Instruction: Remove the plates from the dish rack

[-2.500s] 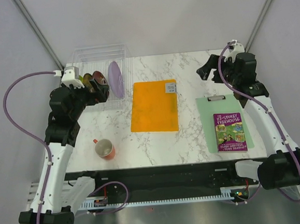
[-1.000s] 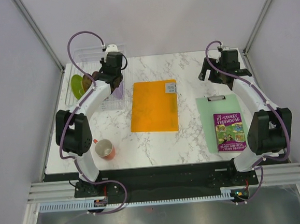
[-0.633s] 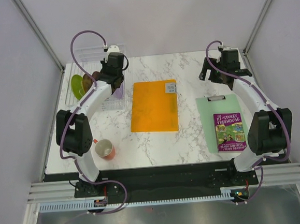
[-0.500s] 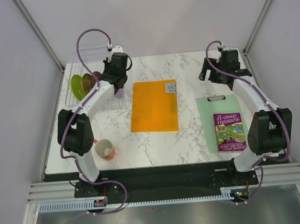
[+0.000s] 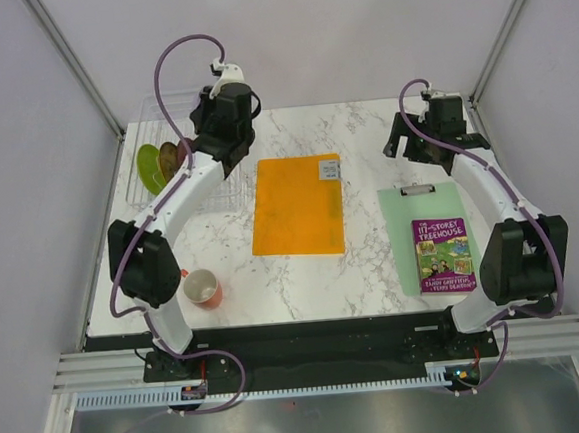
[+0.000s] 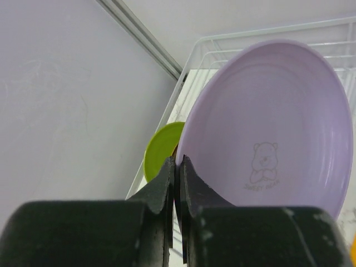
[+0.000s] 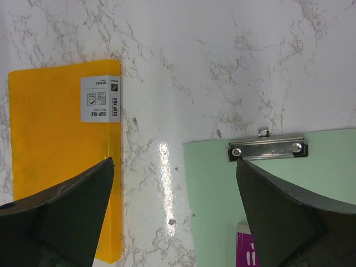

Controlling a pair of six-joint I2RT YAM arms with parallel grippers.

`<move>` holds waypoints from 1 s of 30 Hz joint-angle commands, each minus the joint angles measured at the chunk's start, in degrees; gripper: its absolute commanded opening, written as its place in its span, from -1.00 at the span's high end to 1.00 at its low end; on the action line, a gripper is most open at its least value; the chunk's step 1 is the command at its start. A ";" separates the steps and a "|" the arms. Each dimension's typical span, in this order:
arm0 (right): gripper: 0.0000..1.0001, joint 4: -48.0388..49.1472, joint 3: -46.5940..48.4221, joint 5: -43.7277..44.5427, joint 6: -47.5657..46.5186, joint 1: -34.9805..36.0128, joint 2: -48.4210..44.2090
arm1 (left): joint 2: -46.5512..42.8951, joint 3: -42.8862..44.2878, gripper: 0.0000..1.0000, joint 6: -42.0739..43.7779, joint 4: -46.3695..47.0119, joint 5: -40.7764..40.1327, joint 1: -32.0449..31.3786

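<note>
In the left wrist view a large pale lavender plate [image 6: 267,128] with a small bear print stands on edge. My left gripper [image 6: 178,167] is shut on its near rim. Behind it a lime green plate [image 6: 161,150] stands in the clear dish rack [image 6: 222,47]. From above, the left arm reaches over the rack [image 5: 151,112] and hides the lavender plate. The green plate [image 5: 149,167] and a dark red one [image 5: 170,158] stand at the rack's left. My right gripper [image 7: 173,162] hangs open over bare table, nothing between its fingers.
An orange folder [image 5: 297,206] lies mid-table, just right of the rack. A red mug [image 5: 203,286] stands near the front left. A green clipboard [image 5: 433,235] with a purple book [image 5: 443,255] on it lies at the right.
My left gripper has shut on the lavender plate's rim, and its wrist has shifted right over the rack. The right arm has come down.
</note>
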 commanded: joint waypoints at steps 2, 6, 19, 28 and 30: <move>-0.96 0.69 3.31 -3.73 -0.19 1.31 -5.42 | -9.66 5.96 0.95 -10.97 -10.39 10.27 -2.09; -0.96 9.01 0.16 -9.00 4.20 5.00 -8.93 | -12.66 5.53 0.95 -22.25 -17.54 23.29 -2.17; -0.96 28.90 -6.71 -19.20 18.88 14.59 -7.89 | -12.93 -2.73 0.96 -41.07 -16.93 48.44 -2.70; -0.96 32.42 -10.14 -19.48 23.20 15.56 -3.93 | -17.32 -9.06 0.95 -43.19 -11.22 51.53 -2.97; -0.96 31.37 -9.97 -19.29 22.41 15.56 -3.93 | -18.64 -10.55 0.95 -43.19 -10.26 51.35 -2.97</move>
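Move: The left hand already holds the purple plate by its rim and takes it towards the open right fingers, roughly 48 cm to its right, 6 cm back and 13 cm lower. From the left hand, the orange file lies about 20 cm right, 7 back and 30 below; the dish rack some 11 left, 8 ahead and 24 below. From the right hand the purple plate is about 45 cm left, 11 ahead and 8 above. Rightward and back, the left hand swings the purple plate away from the rack over the orange file, some 15 cm across, rising a little before sinking, its left side rolling down as it turns clockwise, grip kept. Leftward to meet it, the right hand sweeps about 18 cm, up and then partly down, left side tilting up some 30 degrees, fingers still wide open, stopping close by the plate's free right edge. ##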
